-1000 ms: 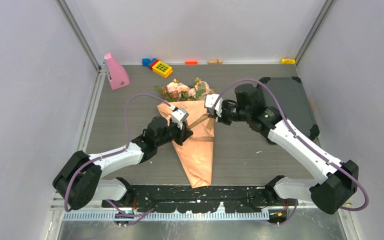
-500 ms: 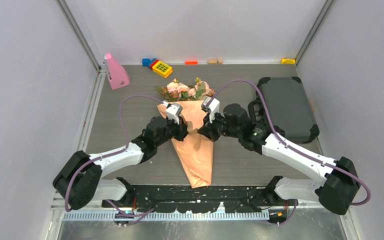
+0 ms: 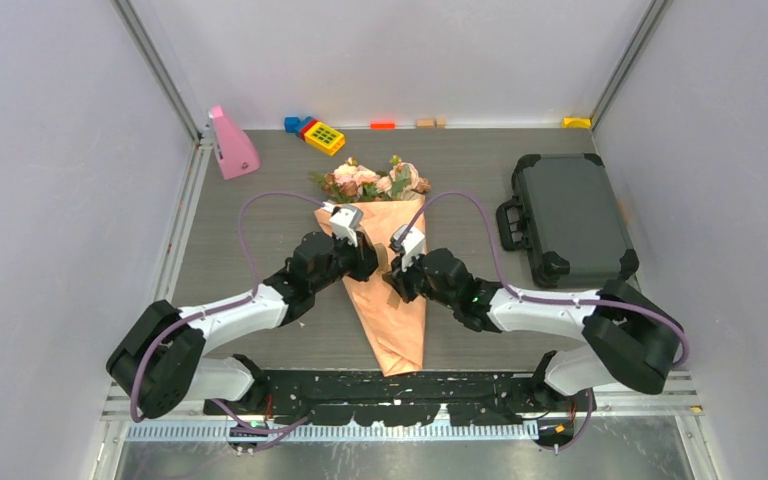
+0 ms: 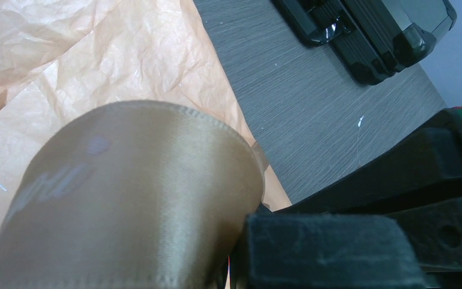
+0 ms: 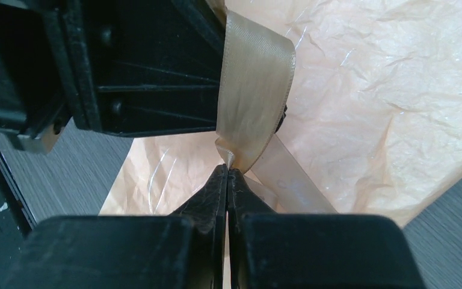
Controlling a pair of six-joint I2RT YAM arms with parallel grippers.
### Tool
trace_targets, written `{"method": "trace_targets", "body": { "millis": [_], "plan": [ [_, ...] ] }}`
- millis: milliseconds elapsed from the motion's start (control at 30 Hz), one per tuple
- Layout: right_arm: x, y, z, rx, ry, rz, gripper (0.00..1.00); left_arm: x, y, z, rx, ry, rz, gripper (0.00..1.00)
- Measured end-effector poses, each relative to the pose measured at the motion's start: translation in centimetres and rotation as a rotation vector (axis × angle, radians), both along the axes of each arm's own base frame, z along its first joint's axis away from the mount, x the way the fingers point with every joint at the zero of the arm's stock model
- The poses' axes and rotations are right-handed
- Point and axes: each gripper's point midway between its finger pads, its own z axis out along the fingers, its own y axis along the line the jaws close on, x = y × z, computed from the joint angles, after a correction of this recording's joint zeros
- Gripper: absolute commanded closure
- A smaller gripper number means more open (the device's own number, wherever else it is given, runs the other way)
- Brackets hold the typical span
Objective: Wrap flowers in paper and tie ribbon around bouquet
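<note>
The bouquet lies flat on the table, its peach-orange paper (image 3: 397, 325) cone pointing at me and the pink flowers (image 3: 370, 182) at its far end. Both grippers meet over the cone's middle. My left gripper (image 3: 364, 264) is shut on the tan ribbon (image 4: 126, 198), whose shiny loop bulges out of the jaws and fills the left wrist view. My right gripper (image 5: 227, 171) is shut, its tips pinching the lower fold of that same ribbon (image 5: 254, 90) loop right beside the left gripper's black body (image 5: 144, 66). From above, the right gripper (image 3: 393, 281) sits just right of the left one. A flat ribbon strip (image 5: 292, 177) runs across the paper (image 5: 385, 90).
A black hard case (image 3: 565, 215) lies at the right of the table. A pink cone-shaped object (image 3: 230, 145) stands at the back left. A yellow toy (image 3: 324, 136) and small coloured blocks (image 3: 383, 125) lie along the back wall.
My right arm has swung left and toward me, from over the cone near the flowers to the cone's middle next to the left gripper. The left gripper has barely moved.
</note>
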Motion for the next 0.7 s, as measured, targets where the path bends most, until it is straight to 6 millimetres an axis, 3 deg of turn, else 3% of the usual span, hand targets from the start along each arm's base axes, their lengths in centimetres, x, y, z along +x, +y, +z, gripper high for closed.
{"method": "trace_targets", "body": {
  "millis": [67,267,400,500,700],
  "plan": [
    [0.1,0.4,-0.5,0.019,0.013,-0.017,0.91,-0.1,-0.1,0.0,-0.003,0.002,-0.005,1.0],
    [-0.1,0.9,-2.8,0.039,0.083,-0.043,0.64,-0.5,-0.4,0.2,-0.011,0.004,-0.035,1.0],
    [-0.3,1.2,-2.7,0.053,0.095,-0.048,0.56,-0.5,-0.5,0.2,-0.013,0.003,-0.041,1.0],
    [-0.4,1.0,-1.6,0.075,0.09,-0.053,0.46,-0.6,-0.6,0.3,-0.014,-0.005,-0.049,1.0],
    [-1.3,-0.1,3.9,0.194,0.039,-0.059,0.32,-0.8,-0.3,0.6,-0.008,-0.034,-0.058,1.0]
  ]
}}
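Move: The turn of ribbon wound over the left fingertips sits about 4 cm ahead and 3 cm to the left of the right fingers, a touch higher; those fingers still pinch the ribbon beside it. From the left hand that turn lies right at its pads. The ribbon band across the paper is roughly level ahead with the right hand, 4 cm to its right and 8 cm below; the blooms lie some 22 cm ahead, 3 cm left and 7 cm below. The right fingers let go of the ribbon, spreading to over half open as the hand first sinks about 3 cm towards the paper, edging left. It then reverses and climbs some 7 cm, easing slightly back and rolling its left side up about 10 degrees. The closed left fingers keep their hold on the ribbon loop, almost in place. ##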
